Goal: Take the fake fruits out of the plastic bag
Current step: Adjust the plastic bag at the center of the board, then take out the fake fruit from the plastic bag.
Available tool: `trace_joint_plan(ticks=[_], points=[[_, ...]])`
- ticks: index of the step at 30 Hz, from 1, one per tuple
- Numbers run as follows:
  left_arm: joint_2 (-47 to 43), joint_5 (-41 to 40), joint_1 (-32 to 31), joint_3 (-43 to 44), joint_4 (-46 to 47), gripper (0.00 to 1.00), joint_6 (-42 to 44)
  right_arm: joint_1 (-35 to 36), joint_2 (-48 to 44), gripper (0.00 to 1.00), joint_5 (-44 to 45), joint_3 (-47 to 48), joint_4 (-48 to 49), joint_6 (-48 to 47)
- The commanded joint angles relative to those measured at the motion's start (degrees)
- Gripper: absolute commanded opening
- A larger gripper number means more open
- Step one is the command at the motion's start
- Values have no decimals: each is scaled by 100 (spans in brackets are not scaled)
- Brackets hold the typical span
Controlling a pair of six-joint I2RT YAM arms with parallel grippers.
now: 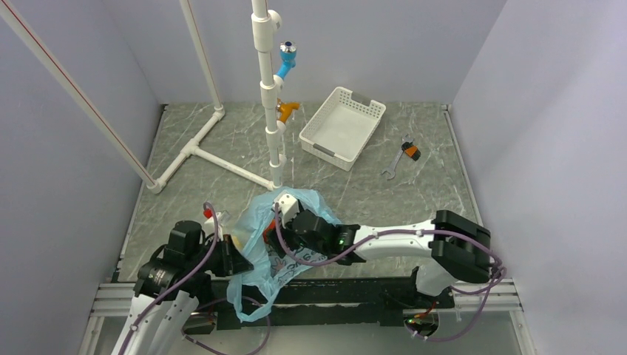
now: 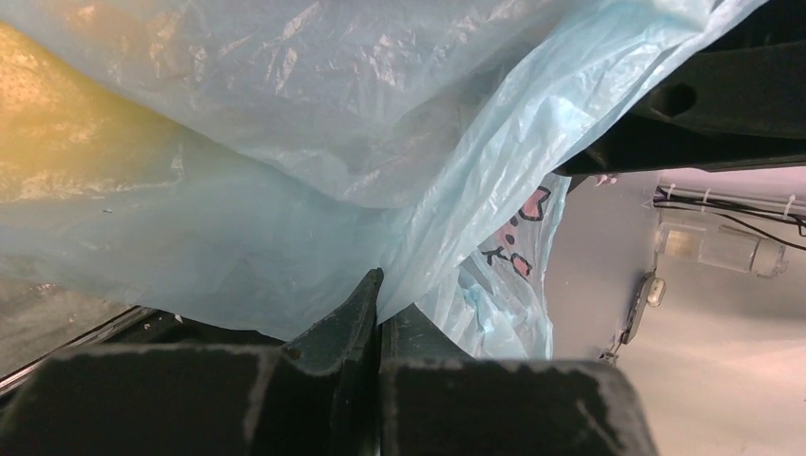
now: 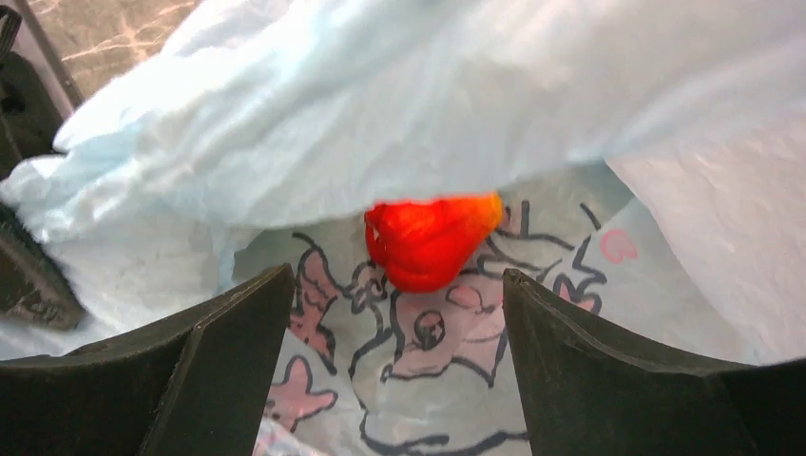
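Observation:
The light-blue plastic bag [image 1: 257, 235] lies crumpled near the table's front edge, between my two arms. My left gripper [image 1: 238, 259] [image 2: 385, 290] is shut, with a fold of the bag's film pinched between its fingertips. A yellow-orange glow [image 2: 57, 114] shows through the film at the upper left of the left wrist view. My right gripper [image 1: 285, 216] [image 3: 397, 275] reaches into the bag's mouth, jaws wide open and holding nothing. A red-orange fake fruit [image 3: 428, 239] lies on the printed film just beyond its fingertips, half under a fold of the bag. The grapes are hidden.
A white perforated basket [image 1: 341, 124] stands at the back, right of centre. An orange-handled wrench [image 1: 409, 151] lies to its right. A white pipe frame [image 1: 268, 96] with blue and orange fittings rises just behind the bag. Grey walls close in both sides.

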Motion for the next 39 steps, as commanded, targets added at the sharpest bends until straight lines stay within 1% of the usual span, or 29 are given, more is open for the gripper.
trace_joint_plan(ticks=[1, 4, 6, 10, 16, 21, 26, 28, 31, 35, 37, 39], points=[[-122, -48, -17, 12, 187, 6, -69, -38, 378, 84, 213, 368, 473, -388], [-225, -104, -15, 11, 195, 6, -113, -128, 592, 87, 7, 352, 797, -386], [-311, -263, -17, 25, 187, 5, -219, -155, 774, 87, -45, 481, 814, -352], [-455, -445, -16, 40, 147, 3, -374, -160, 1123, 80, -134, 718, 792, -363], [-665, -543, -16, 6, 131, 2, -511, -160, 1369, 73, -352, 772, 792, -254], [-569, -489, -16, 20, 135, 3, -432, -178, 1488, 69, -327, 766, 756, -262], [-469, -488, -17, 30, 159, 3, -404, -176, 1593, 60, -310, 839, 630, -286], [-456, -482, -17, 34, 163, 3, -386, -173, 1618, 52, -334, 820, 675, -263], [-494, -537, -17, 40, 162, 3, -423, -178, 1619, 44, -337, 905, 502, -258], [-582, -566, -17, 28, 160, 2, -481, -172, 1402, 35, -273, 839, 540, -292], [-594, -552, -17, 29, 155, 2, -474, -176, 1265, 28, -230, 879, 410, -312], [-557, -553, -17, 29, 148, 2, -465, -176, 1072, 24, -231, 875, 325, -306]])
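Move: The red fruit in the bag lies some 2 cm ahead of the open right hand, 4 cm to its left and 6 cm below. The yellow fruit stands about 8 cm to the left of the red one and 2 cm nearer the bases. The white pipe's foot is about 15 cm ahead of the right hand and 2 cm to its left. From the left hand, gripping the bag's rim, the red fruit is about 11 cm ahead, 6 cm right and 7 cm lower. The right fingers close about halfway from nearly wide open, seemingly around the red fruit inside the bag, once the hand has sunk roughly 5 cm into it while reaching about 3–4 cm left and a little forward. The left hand keeps its pinch on the rim, almost in place. ##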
